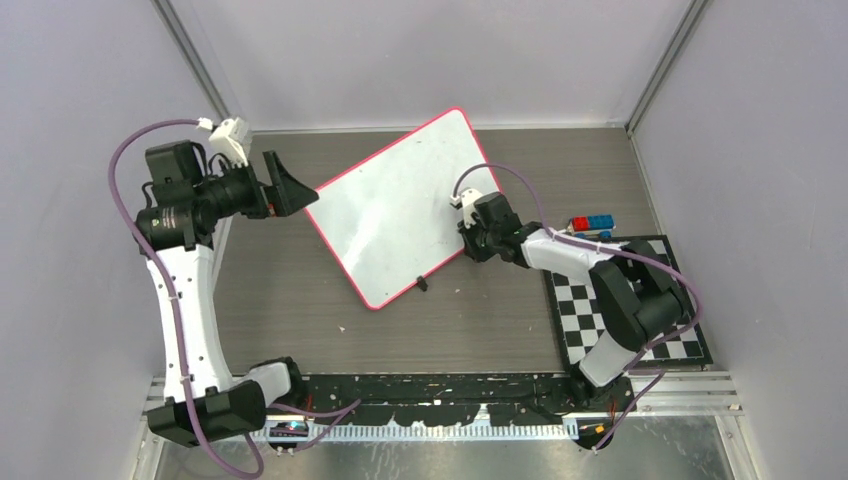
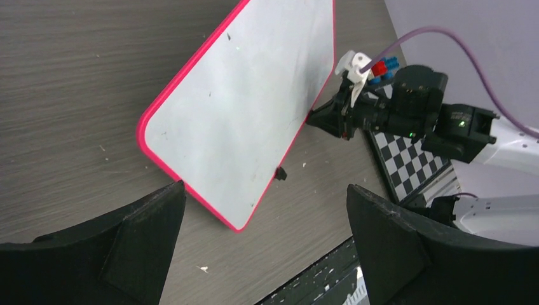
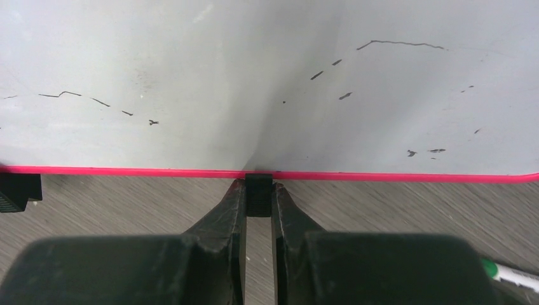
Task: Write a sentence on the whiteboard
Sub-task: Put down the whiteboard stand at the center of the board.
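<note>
The whiteboard [image 1: 400, 205] lies flat and askew on the grey table, white with a pink-red rim. Its face [image 3: 254, 82] carries only faint dark specks and short strokes; the sentence is out of view. My right gripper [image 3: 259, 187] sits at the board's right long edge [image 1: 463, 230], shut on a small black clip [image 3: 259, 196] fixed to the rim. Another black clip [image 1: 422, 283] sticks out further along the same edge. My left gripper [image 1: 298, 190] hovers off the board's left corner, open wide and holding nothing; in the left wrist view the board [image 2: 248, 108] lies beyond its fingers [image 2: 146, 235].
A black-and-white checkerboard mat [image 1: 625, 310] lies at the right under the right arm. Red and blue bricks [image 1: 590, 225] sit behind it. A marker with a green end [image 3: 508, 274] lies beside the right gripper. Grey walls close in the table on three sides.
</note>
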### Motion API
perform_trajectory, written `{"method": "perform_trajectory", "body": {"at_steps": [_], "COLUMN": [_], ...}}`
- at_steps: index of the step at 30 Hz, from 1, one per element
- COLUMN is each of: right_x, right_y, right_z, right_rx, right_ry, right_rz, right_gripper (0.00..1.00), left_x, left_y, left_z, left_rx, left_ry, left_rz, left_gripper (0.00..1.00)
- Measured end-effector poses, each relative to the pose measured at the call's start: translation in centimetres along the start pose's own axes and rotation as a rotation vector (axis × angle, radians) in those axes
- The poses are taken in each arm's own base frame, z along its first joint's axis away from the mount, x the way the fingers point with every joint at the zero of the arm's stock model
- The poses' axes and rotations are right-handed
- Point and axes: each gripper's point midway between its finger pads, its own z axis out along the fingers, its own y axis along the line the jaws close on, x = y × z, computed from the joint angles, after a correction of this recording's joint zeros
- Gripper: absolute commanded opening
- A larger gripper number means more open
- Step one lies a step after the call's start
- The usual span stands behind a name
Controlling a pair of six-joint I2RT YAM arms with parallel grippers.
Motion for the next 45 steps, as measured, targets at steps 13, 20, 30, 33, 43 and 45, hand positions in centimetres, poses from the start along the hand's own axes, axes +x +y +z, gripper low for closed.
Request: {"method": "perform_trajectory", "body": {"at_steps": [13, 20, 30, 33, 43, 45], "right_x": [2.4, 3.3, 5.4, 5.8, 3.9, 3.3], "right_y": [-4.2, -5.2, -5.3, -5.6, -7.5, -8.0], "right_z": [-2.7, -3.1, -3.1, -3.6, -8.7, -9.7], "right_rx": [-0.045, -0.066, -0.081, -0.084, -0.073, -0.072], "right_ry": [0.046, 0.07, 0.153, 0.186, 0.189, 0.185], "right_rz": [-0.071, -0.112, -0.126, -0.134, -0.274, -0.324], "right_gripper": [0.0, 0.11, 0.45, 0.6, 0.84, 0.88], "left_x": [3.4, 4.3, 5.3, 5.4, 6.1, 6.2], "left_y": [-0.3, -0.5, -0.9, -0.9, -0.6, -0.7], "left_z": [0.5, -0.1, -0.6, -0.6, 0.0, 0.1], "left_rx": [0.013, 0.0, 0.006, 0.011, 0.044, 0.06], "left_ry": [0.144, 0.168, 0.194, 0.201, 0.227, 0.231], "left_rz": [-0.009, 0.006, 0.047, 0.053, 0.09, 0.097], "left_gripper": [1.0, 1.0, 1.0, 1.0, 1.0, 1.0]}}
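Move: The right hand already grips the whiteboard's stand at the near-right edge; its put-down spot lies about 7 cm to the right, 1 cm back and 1 cm lower. The whiteboard's middle is some 9 cm ahead and 12 cm left, the other stand clip 8 cm back and 10 cm left, the green-capped marker 2 cm ahead and 17 cm right. From the left hand the put-down spot is roughly 5 cm ahead, 38 cm right and 32 cm down. Keeping its pinch on the stand, the right hand drags the whiteboard about 7 cm to the right, slowing to a near stop and sinking a little over 1 cm, then opens wide and lets go, backing off rightward towards the chessboard and rising some 6 cm from its lowest point while turning about 15 degrees counter-clockwise and rolling its left side down. The empty left hand, fingers staying open, draws back and sinks about 4 cm each way, well clear of the board. ##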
